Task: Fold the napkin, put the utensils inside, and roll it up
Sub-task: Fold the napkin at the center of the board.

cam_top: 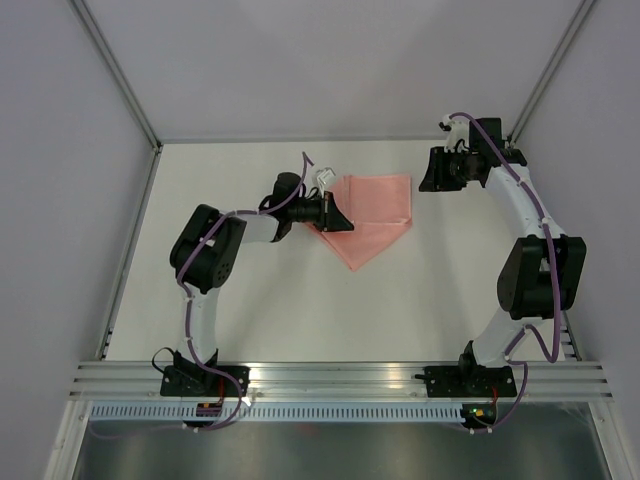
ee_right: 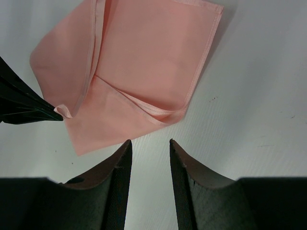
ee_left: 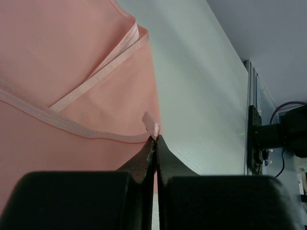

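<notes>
The salmon-pink napkin (cam_top: 375,212) lies partly folded on the white table, with one flap doubled over and a point toward the near side. My left gripper (cam_top: 348,226) is over the napkin's middle, and its jaws are shut on a corner of the hem (ee_left: 154,136). The napkin (ee_left: 72,62) fills the left of the left wrist view. My right gripper (cam_top: 422,178) hovers just off the napkin's right corner, open and holding nothing (ee_right: 149,142). The napkin (ee_right: 148,52) lies just ahead of it. The left fingers (ee_right: 24,103) pinch the cloth there. The utensils are out of view.
The white table (cam_top: 260,310) is bounded by grey walls with metal frame posts (cam_top: 120,75). An aluminium rail (cam_top: 330,378) along the near edge carries both arm bases. The right arm's base (ee_left: 280,134) shows in the left wrist view.
</notes>
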`<action>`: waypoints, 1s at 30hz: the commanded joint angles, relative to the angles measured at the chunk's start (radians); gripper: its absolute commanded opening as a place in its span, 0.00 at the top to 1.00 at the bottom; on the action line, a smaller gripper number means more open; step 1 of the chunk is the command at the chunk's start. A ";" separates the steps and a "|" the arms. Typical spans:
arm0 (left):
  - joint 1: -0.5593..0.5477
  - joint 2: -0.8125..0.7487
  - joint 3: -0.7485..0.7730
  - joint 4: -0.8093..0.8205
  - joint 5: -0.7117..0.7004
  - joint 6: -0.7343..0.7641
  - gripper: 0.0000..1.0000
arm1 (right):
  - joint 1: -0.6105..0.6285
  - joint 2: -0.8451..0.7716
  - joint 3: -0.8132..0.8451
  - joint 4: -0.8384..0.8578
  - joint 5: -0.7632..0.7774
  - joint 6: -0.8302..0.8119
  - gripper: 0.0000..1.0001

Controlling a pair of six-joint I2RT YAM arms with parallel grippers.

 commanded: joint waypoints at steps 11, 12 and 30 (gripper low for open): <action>-0.034 -0.039 -0.003 -0.160 -0.002 0.181 0.98 | 0.032 -0.001 0.007 0.013 0.025 -0.001 0.57; -0.037 -0.040 -0.002 -0.171 -0.005 0.189 0.98 | 0.034 -0.001 0.008 0.014 0.026 -0.001 0.57; -0.065 -0.052 -0.008 -0.275 -0.030 0.273 0.96 | 0.048 0.005 0.005 0.019 0.042 -0.008 0.57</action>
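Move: The left hand, fingers shut on the napkin's folded-over left corner, has the napkin's near corner about 7 cm back, level left to right, and 8 cm below. The right-hand corner of the folded part lies about 17 cm to its right and 8 cm ahead; the far right corner is some 19 cm right and 22 cm ahead. From the idle right hand the near corner is about 12 cm back, 19 cm left and 17 cm below. Down and back together, about 4 cm each way and slowing towards the end, the left hand draws the pinched corner over the napkin towards its near corner. As it sinks, the wrist tips the fingers, which point rightward, about 10 degrees more steeply down. They stay shut on the cloth. ##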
